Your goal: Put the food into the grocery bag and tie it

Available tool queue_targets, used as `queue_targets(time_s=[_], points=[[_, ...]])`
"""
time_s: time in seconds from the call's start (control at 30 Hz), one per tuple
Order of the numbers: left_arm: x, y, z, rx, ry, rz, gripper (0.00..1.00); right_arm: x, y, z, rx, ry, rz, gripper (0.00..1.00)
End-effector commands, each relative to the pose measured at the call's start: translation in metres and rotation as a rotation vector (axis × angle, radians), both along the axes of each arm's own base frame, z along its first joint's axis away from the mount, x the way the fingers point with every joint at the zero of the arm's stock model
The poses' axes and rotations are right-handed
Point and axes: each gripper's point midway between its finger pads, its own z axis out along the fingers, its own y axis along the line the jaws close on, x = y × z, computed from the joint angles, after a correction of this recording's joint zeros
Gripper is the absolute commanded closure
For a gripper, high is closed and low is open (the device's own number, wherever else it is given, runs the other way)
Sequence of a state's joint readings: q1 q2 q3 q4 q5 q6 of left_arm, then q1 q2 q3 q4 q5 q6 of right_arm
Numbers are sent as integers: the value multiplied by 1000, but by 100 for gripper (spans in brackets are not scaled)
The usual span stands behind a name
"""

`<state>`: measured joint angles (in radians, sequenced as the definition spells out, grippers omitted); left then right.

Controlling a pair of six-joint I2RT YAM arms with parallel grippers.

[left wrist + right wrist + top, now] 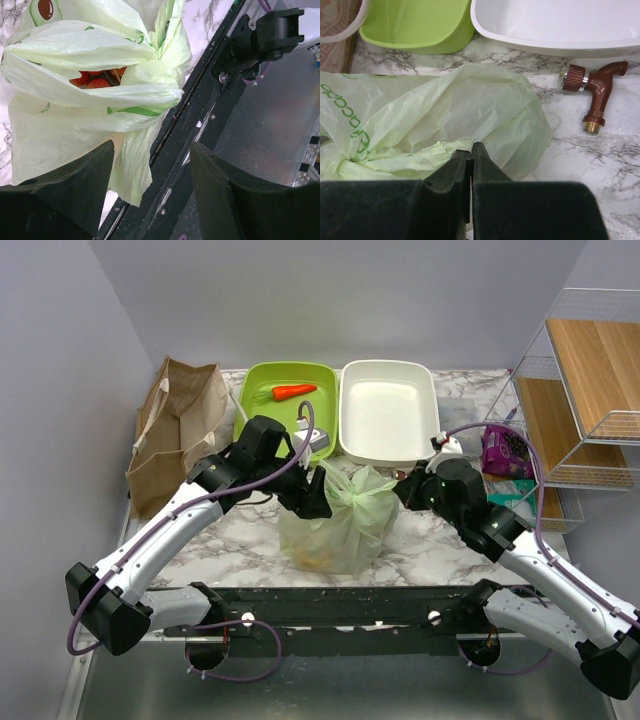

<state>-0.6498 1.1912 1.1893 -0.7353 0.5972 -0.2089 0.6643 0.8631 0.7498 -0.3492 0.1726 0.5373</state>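
Note:
The pale-green grocery bag (pixel 335 525) stands at the table's near middle, its top bunched into a knot-like twist (pixel 150 75). Red strawberries (pixel 97 80) of the food show through a gap in the folds; yellow shows faintly low in the bag (pixel 318 558). My left gripper (pixel 312 502) sits at the bag's left top and is open. In the left wrist view a loose bag flap (pixel 131 170) hangs between its fingers (pixel 90 185), unpinched. My right gripper (pixel 471 146) is shut on a twisted bag handle (pixel 410 157) at the bag's right top (pixel 405 490).
A brown paper bag (pixel 175 430) stands back left. A green bin (pixel 290 400) holding a carrot (pixel 294 392) and a white bin (pixel 388 410) sit behind the bag. A brown tap fitting (pixel 597 92) lies to the right. A wire shelf (pixel 590 390) and purple packet (pixel 505 450) are far right.

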Motion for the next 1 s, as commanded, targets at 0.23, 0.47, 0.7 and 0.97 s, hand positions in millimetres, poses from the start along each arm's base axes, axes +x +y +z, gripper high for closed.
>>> queue_targets(time_s=[0.23, 0.47, 0.7, 0.97], points=[[11, -13, -13, -8, -40, -8, 82, 2, 6, 21, 37, -44, 23, 99], [10, -6, 13, -5, -54, 73, 100, 5, 0, 29, 35, -53, -20, 99], [-14, 47, -27, 96, 4, 288, 100, 4, -24, -5, -20, -7, -137, 100], [-51, 88, -100, 80, 174, 528, 100, -13, -31, -57, 6, 108, -182, 99]])
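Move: The grocery bag's free handle hangs just beyond the open left fingertips, about 2 cm to their right, 1 cm farther out and 2 cm lower. The bag's knot lies some 5 cm right, 2 cm ahead and 4 cm below the left hand; from the right hand, which already holds the other handle, the knot is about 8 cm left and 2 cm back, a little lower. The green tray is roughly 20 cm ahead of the left hand and 6 cm left. Ease the left gripper down and slightly right onto the free handle, shut the fingers to pinch it, then draw it left about 6 cm, back and down, turning some 20 degrees counter-clockwise. Keep the right gripper shut on its handle; let it rise about 2 cm, then go back and down about 4 cm as the left pulls. ##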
